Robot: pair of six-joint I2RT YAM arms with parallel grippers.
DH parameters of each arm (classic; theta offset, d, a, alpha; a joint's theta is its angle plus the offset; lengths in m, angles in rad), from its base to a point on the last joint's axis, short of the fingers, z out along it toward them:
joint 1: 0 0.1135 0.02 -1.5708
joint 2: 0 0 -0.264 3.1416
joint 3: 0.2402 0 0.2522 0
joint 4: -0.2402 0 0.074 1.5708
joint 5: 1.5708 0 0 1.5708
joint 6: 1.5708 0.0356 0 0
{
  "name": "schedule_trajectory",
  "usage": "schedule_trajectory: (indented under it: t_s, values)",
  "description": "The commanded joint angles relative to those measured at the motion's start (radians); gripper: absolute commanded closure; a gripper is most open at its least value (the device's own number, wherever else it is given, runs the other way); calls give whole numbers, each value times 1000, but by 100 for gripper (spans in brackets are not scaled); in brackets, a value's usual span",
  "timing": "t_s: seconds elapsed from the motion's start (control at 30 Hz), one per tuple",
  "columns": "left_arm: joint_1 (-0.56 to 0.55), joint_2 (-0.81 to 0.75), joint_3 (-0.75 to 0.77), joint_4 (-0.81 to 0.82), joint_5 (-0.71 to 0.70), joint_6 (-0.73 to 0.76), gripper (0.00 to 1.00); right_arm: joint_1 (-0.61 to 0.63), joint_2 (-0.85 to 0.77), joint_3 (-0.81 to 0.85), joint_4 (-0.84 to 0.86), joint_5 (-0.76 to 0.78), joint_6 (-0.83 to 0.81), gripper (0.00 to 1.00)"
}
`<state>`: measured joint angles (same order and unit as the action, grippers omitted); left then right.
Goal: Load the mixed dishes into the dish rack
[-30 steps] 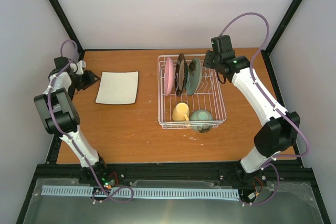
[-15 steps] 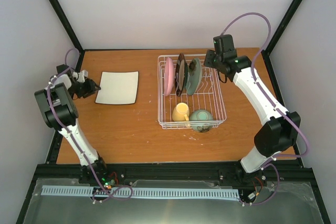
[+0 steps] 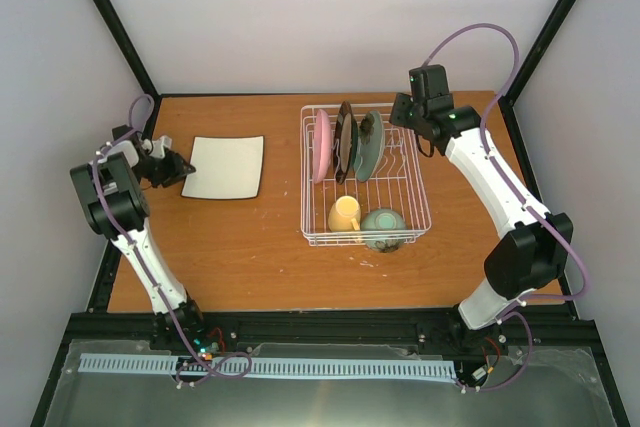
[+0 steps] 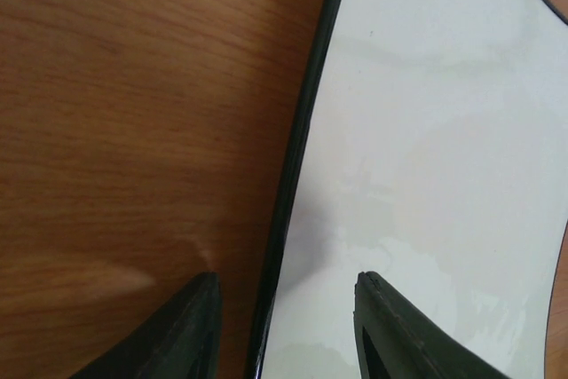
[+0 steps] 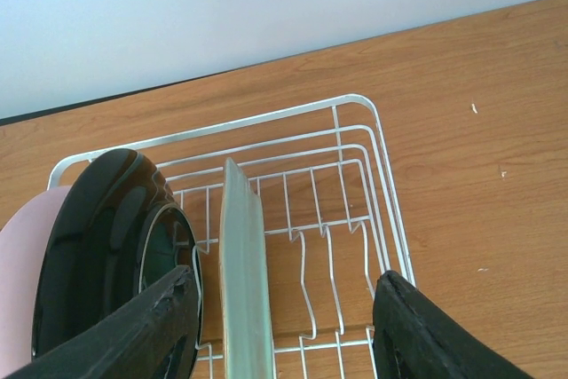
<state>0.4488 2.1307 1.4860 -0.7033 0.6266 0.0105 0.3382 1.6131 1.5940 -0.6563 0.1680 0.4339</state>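
Note:
The cream square plate (image 3: 225, 167) lies flat on the table, left of the dish rack (image 3: 418, 209). My left gripper (image 3: 183, 171) is open at the plate's left edge. In the left wrist view the left gripper (image 4: 284, 308) straddles the dark rim of the cream plate (image 4: 426, 175), one finger over wood, one over the plate. The pink plate (image 3: 322, 145), dark brown plate (image 3: 345, 140) and teal plate (image 3: 368, 144) stand on edge in the rack. The yellow mug (image 3: 345, 214) and green bowl (image 3: 384, 228) sit at the rack's near end. My right gripper (image 3: 400, 117) hovers open over the rack's far right corner, holding nothing.
In the right wrist view the teal plate (image 5: 244, 281) stands edge-on between the open fingers of the right gripper (image 5: 284, 308), beside the dark brown plate (image 5: 98, 237). Bare upright tines (image 5: 333, 264) stand to the teal plate's right. Black frame posts and pale walls enclose the table.
My left gripper has lowered at the cream plate's left edge. The right gripper has stayed still.

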Motion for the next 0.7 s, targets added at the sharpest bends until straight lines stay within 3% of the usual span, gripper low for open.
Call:
schedule_trajectory:
  t_s: [0.0,0.3,0.47,0.67]
  values:
    - [6,45,42,3,44,24,59,-11,11,-10,15,-1,5,46]
    - [5,98,32,20,116,23,78,-13,19,-10,13,-10,7,46]
    - [5,128,34,18,149,35,99,-15,25,-8,13,-17,6,46]
    - [5,124,42,15,209,40,99,-15,31,-10,15,-25,7,46]
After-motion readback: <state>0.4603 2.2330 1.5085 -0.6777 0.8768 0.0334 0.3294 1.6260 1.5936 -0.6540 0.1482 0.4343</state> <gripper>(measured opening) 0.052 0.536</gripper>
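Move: The left hand's open fingers straddle the left rim of the white square plate, whose middle lies about 9 cm to the right, 1 cm ahead and 2 cm below. Well off to this hand's right, the dish rack's middle is some 45 cm away and level with it, the pink plate about 34 cm right and 6 cm ahead. From the right hand the square plate lies roughly 46 cm left, level, and 26 cm below. The left fingers close to pinch the square plate's left rim while the hand eases about 2.5 cm right. ##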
